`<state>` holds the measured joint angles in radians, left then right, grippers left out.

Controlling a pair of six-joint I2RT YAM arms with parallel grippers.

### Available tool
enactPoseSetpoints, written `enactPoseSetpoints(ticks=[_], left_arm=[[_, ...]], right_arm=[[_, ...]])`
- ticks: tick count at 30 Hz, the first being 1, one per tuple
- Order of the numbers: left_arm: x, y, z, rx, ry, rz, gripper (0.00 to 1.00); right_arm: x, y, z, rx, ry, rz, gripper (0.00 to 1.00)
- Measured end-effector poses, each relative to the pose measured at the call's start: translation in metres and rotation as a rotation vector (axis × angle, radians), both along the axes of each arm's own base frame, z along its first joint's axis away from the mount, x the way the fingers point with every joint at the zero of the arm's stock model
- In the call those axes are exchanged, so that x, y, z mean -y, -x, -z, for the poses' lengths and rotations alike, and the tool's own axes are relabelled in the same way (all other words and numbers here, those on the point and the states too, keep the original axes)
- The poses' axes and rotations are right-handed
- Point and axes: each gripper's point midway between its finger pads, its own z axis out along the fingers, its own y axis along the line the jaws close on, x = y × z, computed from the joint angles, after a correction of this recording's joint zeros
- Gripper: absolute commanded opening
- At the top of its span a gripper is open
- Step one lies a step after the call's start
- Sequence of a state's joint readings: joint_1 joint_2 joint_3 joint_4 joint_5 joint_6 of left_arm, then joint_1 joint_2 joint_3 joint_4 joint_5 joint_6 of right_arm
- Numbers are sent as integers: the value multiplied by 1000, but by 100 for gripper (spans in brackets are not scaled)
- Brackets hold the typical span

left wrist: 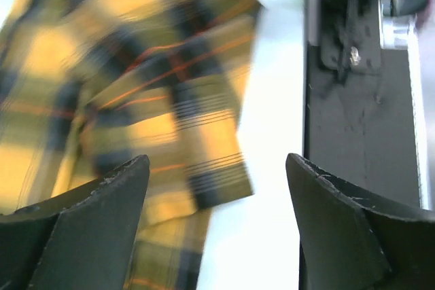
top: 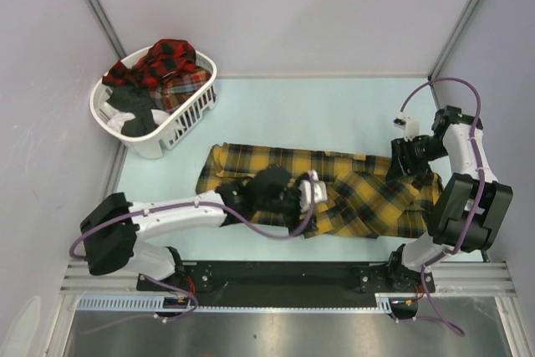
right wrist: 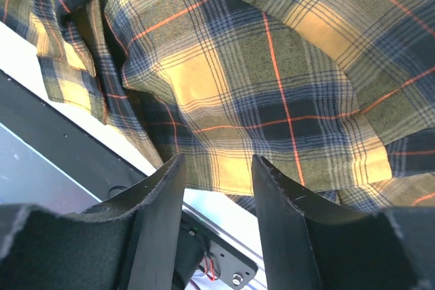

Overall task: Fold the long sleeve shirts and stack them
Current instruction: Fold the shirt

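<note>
A mustard-yellow plaid long sleeve shirt (top: 359,194) lies stretched across the middle of the table, partly folded lengthwise. My left gripper (top: 316,194) hovers over its middle near the front hem, open wide; in the left wrist view nothing sits between its fingers (left wrist: 217,168), and the shirt's (left wrist: 136,66) edge is below and blurred. My right gripper (top: 396,165) is over the shirt's right end. It stands open well above the cloth (right wrist: 272,66), its jaws (right wrist: 217,168) empty. Red-and-black plaid shirts (top: 163,60) are heaped in the basket.
A white laundry basket (top: 150,146) stands at the back left, with dark garments among the plaid ones. The black rail (top: 276,273) that carries the arm bases runs along the table's near edge, close to the shirt's hem. Walls close in both sides.
</note>
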<state>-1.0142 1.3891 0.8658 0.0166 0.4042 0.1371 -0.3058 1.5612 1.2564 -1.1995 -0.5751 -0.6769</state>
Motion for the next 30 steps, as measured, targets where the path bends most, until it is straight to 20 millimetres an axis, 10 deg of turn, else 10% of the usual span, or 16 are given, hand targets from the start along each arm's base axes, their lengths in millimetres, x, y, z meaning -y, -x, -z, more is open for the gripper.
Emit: enactPoseSetpoints(ticks=[4,14,23,30], left_arm=[[23,31,34,160,-124,110,87],[37,11,105,367,-406,112,65],[32,16,96,377,-465,179,2],[31,18,45,317,-378,177,0]], right_arm=[[-1,1,2,-16,-17,5,48],[6,0,8,-38,-33,36,50],[9,2,10,-39,-31,39,50],[9,1,10,-34,-29,32,50]])
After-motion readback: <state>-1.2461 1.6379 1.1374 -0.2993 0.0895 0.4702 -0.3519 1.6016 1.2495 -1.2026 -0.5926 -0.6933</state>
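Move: The left hand goes for the loose cuff of the folded-over sleeve, about 11 cm below it, 3 cm to its right and 1 cm back. The broad sleeve panel lies some 14 cm right and 7 cm ahead of that hand; the shirt's far edge is about 17 cm ahead and 2 cm right, the table's near edge 11 cm back, level sideways with the cuff. From the idle right hand the cuff is roughly 19 cm left, 12 cm back and 9 cm below. Pinches the cuff end of the sleeve between the left fingertips: the open hand first draws back about 3 cm, then sinks some 10 cm and works slightly right, tipping some 35 degrees so the fingers point more steeply down. Low on the cloth, the fingers shut fully, and the hand lifts straight up about 6 cm, still gripping. ##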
